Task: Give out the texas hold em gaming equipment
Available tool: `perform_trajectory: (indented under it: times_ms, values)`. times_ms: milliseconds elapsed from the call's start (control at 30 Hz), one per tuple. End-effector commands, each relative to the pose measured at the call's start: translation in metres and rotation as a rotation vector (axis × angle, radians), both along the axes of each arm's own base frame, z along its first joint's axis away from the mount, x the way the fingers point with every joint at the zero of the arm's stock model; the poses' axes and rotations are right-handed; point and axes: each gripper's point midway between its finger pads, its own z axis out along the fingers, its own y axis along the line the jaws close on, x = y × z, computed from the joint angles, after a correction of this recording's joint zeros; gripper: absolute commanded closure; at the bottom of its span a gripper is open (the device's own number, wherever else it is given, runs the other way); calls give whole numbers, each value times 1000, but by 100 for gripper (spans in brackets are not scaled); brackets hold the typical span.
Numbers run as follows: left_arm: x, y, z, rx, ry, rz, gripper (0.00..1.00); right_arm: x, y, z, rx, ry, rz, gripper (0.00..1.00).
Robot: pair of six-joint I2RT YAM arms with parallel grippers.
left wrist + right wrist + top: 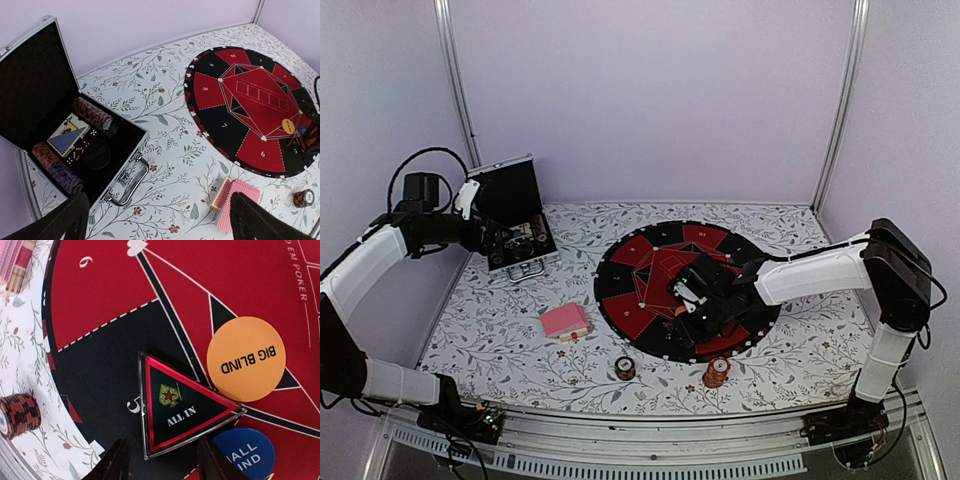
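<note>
My right gripper (162, 465) hangs low over the round poker mat (650, 255), half open, its two dark fingers straddling the near edge of a triangular "ALL IN" marker (180, 407) that lies flat on the mat. Beside the marker lie an orange "BIG BLIND" disc (246, 358) and a blue disc (245, 455). A pink-backed card deck (565, 321) rests on the cloth left of the mat. Two chip stacks stand near the front: brown (625, 368) and red-and-white (717, 373). My left gripper (160, 230) is wide open and holds nothing, high up near the case.
The black silver-edged case (75, 135) stands open at the back left, holding rolls of chips, a blue-backed deck, dice and a dark disc. Its metal handle (125, 182) faces the table. White walls close in the table's back and sides.
</note>
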Motion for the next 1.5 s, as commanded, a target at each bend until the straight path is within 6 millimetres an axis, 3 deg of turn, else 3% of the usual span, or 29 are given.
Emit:
perform_trajectory:
  times_ms: [0, 300, 467, 733, 967, 1167, 1367, 1467]
  values:
    - [0, -7, 16, -12, -29, -19, 0, -2, 9, -10, -10, 24, 15, 58]
    - [0, -6, 15, -2, -26, -17, 0, 3, 33, -9, -14, -6, 47, 60]
    - [0, -7, 15, -4, -24, -16, 0, 12, 48, -9, 5, -19, 48, 69]
    - [0, -8, 18, -12, -24, -18, 0, 48, 88, -3, 39, -99, 43, 78]
    - [-4, -8, 20, -9, -25, -21, 0, 88, 117, -14, 28, -153, 3, 83]
    - [-7, -10, 23, -6, -32, -28, 0, 118, 121, -26, 20, -164, -83, 86]
    - [-7, -10, 21, -13, -27, -29, 0, 139, 113, -13, 19, -220, -163, 86]
    - [-7, -11, 22, -18, -26, -30, 0, 144, 108, -4, 34, -224, -197, 79]
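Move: The triangular all-in marker sits about 3 cm ahead of the right hand and 1 cm below it, its near corner between the open fingertips. The blue blind button lies 3 cm ahead and 4 cm right of that hand, the orange one 8 cm ahead, 1 cm right. The black number 7 field it goes for is some 17 cm ahead, 14 cm left. From the left hand the marker is about 9 cm back, 35 cm right, 22 cm below. The right fingers close on the all-in marker's near corner, narrowing from half open to nearly shut, and drag it flat over the mat towards the number 7 field. The hand sinks half a centimetre, goes left about 4 cm, then sweeps forward and left, 13 cm each way overall, fingertips tilting outward some 10 degrees. ##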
